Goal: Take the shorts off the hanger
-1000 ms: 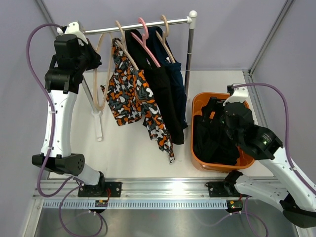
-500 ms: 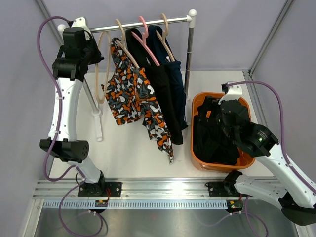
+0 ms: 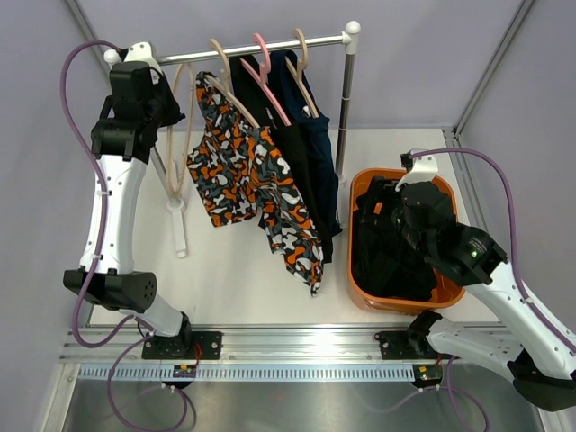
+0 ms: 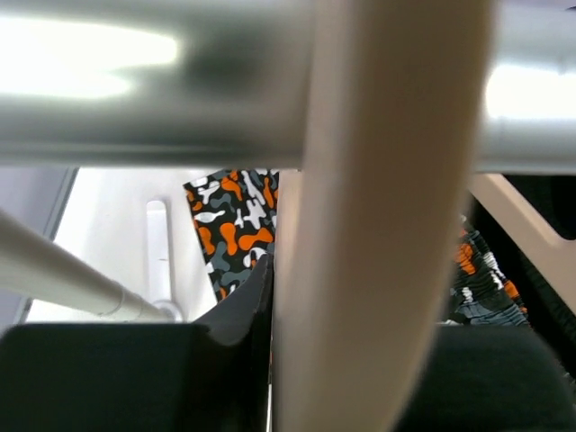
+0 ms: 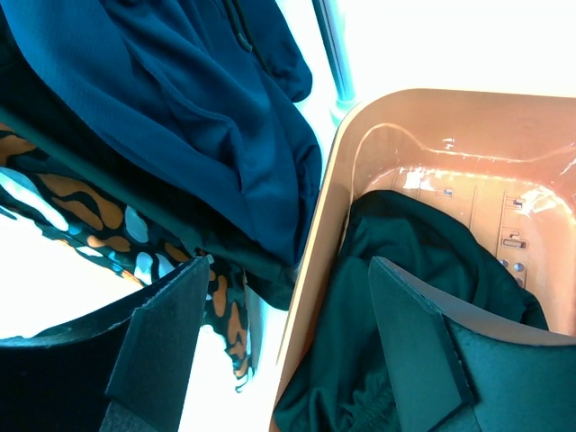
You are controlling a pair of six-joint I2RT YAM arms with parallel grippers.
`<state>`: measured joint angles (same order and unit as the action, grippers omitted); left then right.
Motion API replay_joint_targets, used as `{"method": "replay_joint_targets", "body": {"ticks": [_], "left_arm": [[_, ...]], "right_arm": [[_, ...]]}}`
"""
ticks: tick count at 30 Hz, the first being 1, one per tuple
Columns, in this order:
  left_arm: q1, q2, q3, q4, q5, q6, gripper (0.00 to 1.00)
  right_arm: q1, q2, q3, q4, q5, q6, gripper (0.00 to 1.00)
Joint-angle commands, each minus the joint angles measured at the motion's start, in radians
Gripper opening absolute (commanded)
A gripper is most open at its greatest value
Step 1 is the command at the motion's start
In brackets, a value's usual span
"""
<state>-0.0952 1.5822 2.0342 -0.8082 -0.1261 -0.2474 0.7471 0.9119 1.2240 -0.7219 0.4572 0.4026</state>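
Note:
Three shorts hang on hangers from the rail point(image 3: 261, 47): orange, black, grey and white patterned shorts point(image 3: 247, 184), black shorts point(image 3: 292, 153) and navy shorts point(image 3: 319, 144). Another black pair point(image 3: 391, 256) lies in the orange basket point(image 3: 360, 184). My left gripper point(image 3: 166, 112) is up at the rail's left end, shut on a bare beige hanger point(image 3: 175, 153). In the left wrist view that hanger point(image 4: 378, 270) fills the gap between the jaws, under the rail point(image 4: 180, 99). My right gripper point(image 5: 290, 270) stands open and empty over the basket's left rim point(image 5: 315, 261).
The rack's right post point(image 3: 346, 99) stands between the hanging navy shorts and the basket. Its left foot point(image 3: 178, 225) rests on the white table. Grey walls close in the back and both sides. The navy shorts point(image 5: 198, 117) hang close to my right gripper.
My left gripper has shifted slightly by the rail with the bare hanger. The patterned shorts have swung a little. My right gripper has edged left over the basket.

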Motion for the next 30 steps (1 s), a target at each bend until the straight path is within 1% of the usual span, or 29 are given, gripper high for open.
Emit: {"method": "replay_joint_targets", "body": {"ticks": [1,3,6,10,12,13,17,18,20,26,30], "left_arm": [[0.009,-0.042,-0.023,-0.045,-0.049,0.011,0.19],[0.009,-0.056,-0.029,-0.036,-0.049,0.014,0.28],[0.009,-0.082,-0.043,-0.025,-0.059,0.02,0.38],[0.009,-0.111,-0.054,-0.013,-0.067,0.025,0.4],[0.008,-0.134,-0.057,-0.008,-0.076,0.025,0.45],[0.008,-0.143,-0.058,-0.003,-0.078,0.023,0.46],[0.008,-0.2,-0.063,0.012,-0.098,0.023,0.47],[0.008,-0.224,-0.066,0.017,-0.105,0.023,0.5],[0.008,-0.247,-0.065,0.021,-0.112,0.022,0.52],[-0.017,-0.324,-0.058,0.038,-0.155,0.023,0.54],[-0.024,-0.343,-0.037,0.034,-0.135,0.025,0.53]], "right_arm": [[-0.006,-0.005,0.014,0.035,-0.028,0.008,0.79],[-0.006,-0.005,0.012,0.035,-0.029,0.012,0.79],[-0.006,-0.004,0.008,0.035,-0.031,0.013,0.79],[-0.006,-0.001,0.006,0.036,-0.032,0.013,0.79],[-0.006,-0.004,0.005,0.036,-0.032,0.015,0.79],[-0.006,-0.005,0.003,0.035,-0.035,0.016,0.79],[-0.008,-0.011,0.002,0.03,-0.035,0.018,0.79],[-0.005,-0.015,0.0,0.03,-0.034,0.018,0.79],[-0.006,-0.016,0.003,0.027,-0.034,0.018,0.79],[-0.006,-0.018,0.005,0.018,-0.04,0.025,0.79],[-0.006,-0.022,0.005,0.012,-0.041,0.031,0.79]]}}
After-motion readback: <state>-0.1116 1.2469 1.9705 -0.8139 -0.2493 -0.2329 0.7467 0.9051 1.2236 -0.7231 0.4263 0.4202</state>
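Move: The left hand is at the empty hanger's neck, just behind the rail; the hanger's middle lies about 10 cm below this hand and 1 cm to its right, level front to back. The rail crosses some 2 cm ahead and 3 cm above. The next hanger's hook is roughly 10 cm right, 2 cm ahead and 4 cm up; the rail's left post top stands about 8 cm left, 2 cm ahead and 3 cm up. From the right hand, the empty hanger is some 42 cm left and 18 cm ahead, about level in height. Backwards off the rail goes the left hand, slowly at first and sinking a little, while its fingers spread from nearly shut to about half open and come free of the empty hanger. It then speeds up, backing and rising together to end about 11 cm back and 9 cm higher, slightly to the left, the fingers tipping up some 15 degrees. ##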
